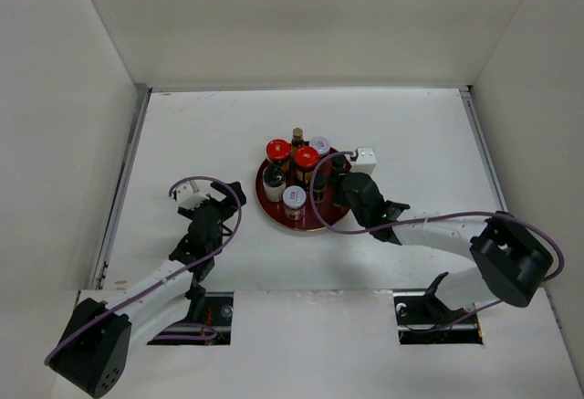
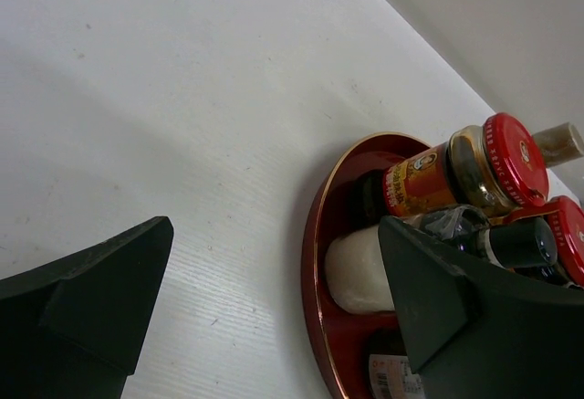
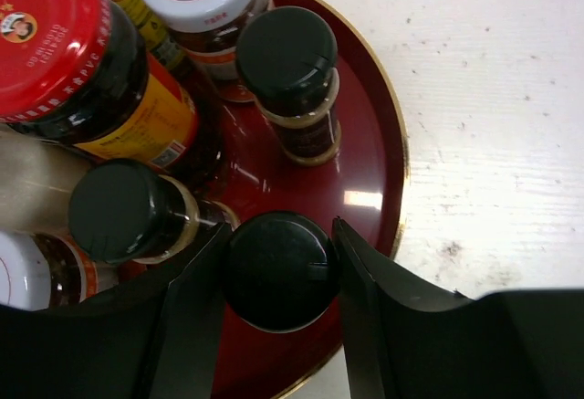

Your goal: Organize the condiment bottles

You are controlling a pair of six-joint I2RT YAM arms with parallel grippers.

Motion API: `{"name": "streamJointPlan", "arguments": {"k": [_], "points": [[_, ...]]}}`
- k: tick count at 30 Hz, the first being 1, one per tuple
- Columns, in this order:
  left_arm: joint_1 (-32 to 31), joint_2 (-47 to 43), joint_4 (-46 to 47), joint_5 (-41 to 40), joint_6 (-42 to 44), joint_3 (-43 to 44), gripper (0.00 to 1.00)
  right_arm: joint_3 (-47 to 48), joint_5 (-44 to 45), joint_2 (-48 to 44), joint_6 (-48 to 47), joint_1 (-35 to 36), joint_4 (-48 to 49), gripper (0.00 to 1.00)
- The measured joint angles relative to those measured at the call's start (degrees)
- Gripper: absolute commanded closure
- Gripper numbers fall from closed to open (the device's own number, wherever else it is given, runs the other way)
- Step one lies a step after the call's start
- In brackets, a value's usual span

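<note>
Several condiment bottles stand on a dark red round tray: two red-capped jars, two white-capped jars, a black-capped white bottle and slim dark bottles. My right gripper is over the tray's right side, shut on the cap of a black-capped dark bottle standing near the tray rim. My left gripper is open and empty, low over the table just left of the tray. The white bottle and a red-capped jar show past it.
Two more black-capped bottles stand close to the gripped one. White walls enclose the table on the left, back and right. Bare table surrounds the tray.
</note>
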Motion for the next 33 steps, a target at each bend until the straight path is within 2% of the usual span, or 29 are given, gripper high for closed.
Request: {"name": "streamJointPlan", "arguments": {"k": [7,9,12,16,21,27,33], "points": [[-0.2,1.6,0.0,-0.4,0.3,0.0,0.00,0.0,0.2,1.6,-0.5,1.2,3.2,0.17],[-0.4,1.7,0.0,-0.4,0.4,0.0,0.00,0.0,0.5,1.4,-0.7,1.4,3.7,0.00],[-0.4,0.9,-0.3,-0.8,0.3,0.0,0.00,-1.2,1.2,-1.4,-1.1,1.6,3.7,0.00],[-0.5,-1.4,-1.7,-1.2,0.3,0.4,0.00,-3.7,2.4,-11.3,-1.3,1.7,3.3,0.00],[-1.0,1.2,-7.5,-1.9,0.0,5.4,0.00,-5.4,3.0,-21.8,-0.4,-2.4,4.7,0.00],[-1.4,6.5,-15.4,-2.1,-0.2,13.1,0.00,-12.1,3.9,-19.9,5.6,-8.9,4.3,0.00],[-1.3,6.6,-23.0,-2.1,-0.4,17.9,0.00,-13.8,3.8,-18.8,9.1,-13.1,2.1,0.00]]}}
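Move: Pinched at its cap in the right hand, the black-capped condiment bottle hangs with its middle about 4 cm below that hand, over the right side of the red tray. One black-capped neighbour stands some 6 cm ahead of the hand, another about 5 cm to its left and 1 cm ahead. The red-lid jar is roughly 7 cm ahead and 7 cm left. From the left hand the held bottle lies about 27 cm right, 2 cm ahead and 5 cm below. Easing about 1 cm left, the right hand opens its fingers wide and lets go of the bottle, then climbs about 11 cm clear of it, swings right out past the tray's edge and sinks most of the way back, ending 11 cm right of its start. The wrist turns clockwise some 20 degrees. The open left hand drifts forward and up about 2 cm each, tipping down. ##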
